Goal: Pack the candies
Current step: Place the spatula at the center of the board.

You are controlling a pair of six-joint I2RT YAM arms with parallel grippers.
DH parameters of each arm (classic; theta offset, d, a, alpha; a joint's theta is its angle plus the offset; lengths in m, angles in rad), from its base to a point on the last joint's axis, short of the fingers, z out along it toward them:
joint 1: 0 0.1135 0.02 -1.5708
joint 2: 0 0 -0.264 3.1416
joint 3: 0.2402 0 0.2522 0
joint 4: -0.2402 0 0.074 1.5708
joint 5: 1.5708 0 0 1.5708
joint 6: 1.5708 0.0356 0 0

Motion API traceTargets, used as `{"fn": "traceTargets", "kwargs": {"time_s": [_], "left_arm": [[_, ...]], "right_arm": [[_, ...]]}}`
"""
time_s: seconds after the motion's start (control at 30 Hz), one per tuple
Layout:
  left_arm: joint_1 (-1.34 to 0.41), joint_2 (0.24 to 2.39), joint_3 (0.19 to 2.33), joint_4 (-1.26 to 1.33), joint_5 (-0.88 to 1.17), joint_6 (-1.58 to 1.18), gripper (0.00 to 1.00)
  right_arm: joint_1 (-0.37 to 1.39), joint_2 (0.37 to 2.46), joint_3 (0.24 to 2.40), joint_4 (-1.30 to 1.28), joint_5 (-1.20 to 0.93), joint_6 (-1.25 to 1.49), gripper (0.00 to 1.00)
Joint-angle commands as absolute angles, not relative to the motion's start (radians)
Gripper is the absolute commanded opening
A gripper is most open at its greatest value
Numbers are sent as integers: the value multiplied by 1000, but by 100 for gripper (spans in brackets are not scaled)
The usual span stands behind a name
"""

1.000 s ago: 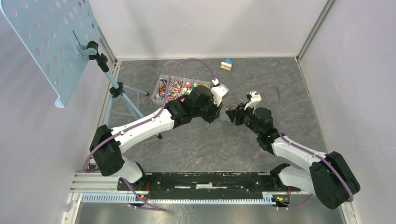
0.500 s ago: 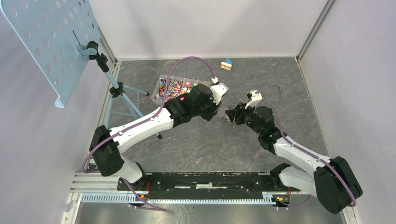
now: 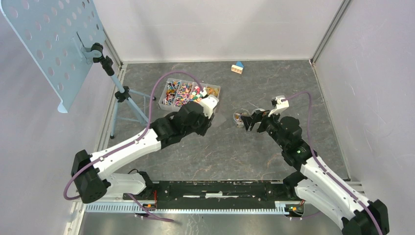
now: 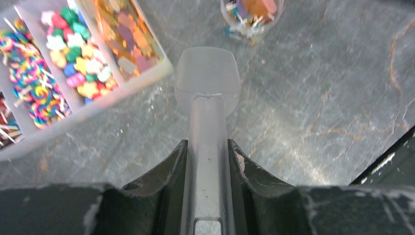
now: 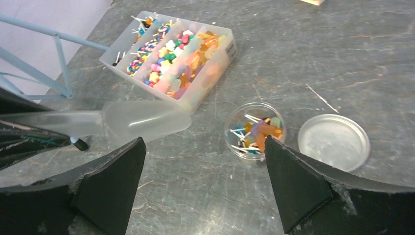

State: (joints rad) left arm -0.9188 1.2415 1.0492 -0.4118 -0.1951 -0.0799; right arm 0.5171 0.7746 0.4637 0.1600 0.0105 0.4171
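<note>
Small candies in mixed colours fill the compartments of a clear tray (image 5: 110, 56), also the tray (image 3: 163, 98) in the top view. A few candies (image 5: 258, 130) lie in a small round clear cup (image 5: 233, 114) standing free on the table, with its lid (image 5: 334, 142) flat beside it. My left gripper (image 4: 207, 144) is shut on the handle of a translucent scoop (image 4: 208, 76), whose empty bowl hovers between tray and cup. My right gripper (image 5: 203, 142) stands wide open just short of the cup, with nothing between its fingers.
A small blue-roofed toy house (image 3: 238, 67) sits near the back wall. At the left a tripod (image 3: 125, 95) carries a perforated panel (image 3: 49, 44). Walls enclose the table on three sides.
My right gripper has opened wide and drawn back to the right, leaving the cup standing on the table. The left arm has pulled back to the left with the scoop.
</note>
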Motion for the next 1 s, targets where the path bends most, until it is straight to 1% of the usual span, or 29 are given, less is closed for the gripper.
{"fn": "traceTargets", "kwargs": {"time_s": [0.0, 0.13, 0.27, 0.37, 0.43, 0.57, 0.77, 0.87, 0.97], "left_arm": [[-929, 1130, 935, -312, -143, -148, 2], [-946, 1045, 792, -153, 32, -109, 2], [-957, 1038, 688, 7, 196, -138, 2], [-1000, 1081, 622, 156, 222, -155, 2], [-1026, 1133, 611, 225, 221, -139, 2], [-1070, 1257, 590, 447, 243, -137, 2], [-1151, 1497, 686, 608, 278, -92, 2], [-1194, 1629, 726, 716, 294, -83, 6], [-1235, 1751, 781, 746, 276, -68, 10]], "right_arm": [[519, 681, 512, 4, 142, 386, 98], [519, 623, 525, -110, 170, 386, 98], [519, 592, 530, -163, 203, 385, 98], [520, 591, 532, -181, 232, 382, 98], [520, 597, 543, -213, 273, 377, 98], [519, 599, 597, -283, 345, 368, 98], [519, 550, 652, -325, 398, 353, 98], [519, 528, 642, -317, 404, 343, 98], [520, 528, 629, -314, 409, 343, 98]]}}
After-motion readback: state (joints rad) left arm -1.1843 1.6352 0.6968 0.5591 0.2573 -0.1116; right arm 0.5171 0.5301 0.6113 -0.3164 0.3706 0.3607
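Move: The left hand holds the spatula; the bare front-middle patch of board it is being taken to lies roughly 13 cm back, 18 cm to the right and 19 cm below. From that hand the candy jar is some 13 cm ahead and 16 cm right, and the candy box about 25 cm ahead and 8 cm left, both some 18 cm lower. From the right hand, open and empty, that patch is about 13 cm back, nearly level sideways and 19 cm below. The left hand keeps its grip on the spatula handle and first draws back and down, then swings right as well, away from the candy box and towards the bare board near the front edge, some 15 cm right, 13 cm back and 11 cm down in all, turning about 35 degrees clockwise so the blade swings round to point right. The right hand, still wide open, clears out of the way, going about 9 cm right and a little back, dipping slightly and then rising, while turning some 20 degrees clockwise away from the jar. ##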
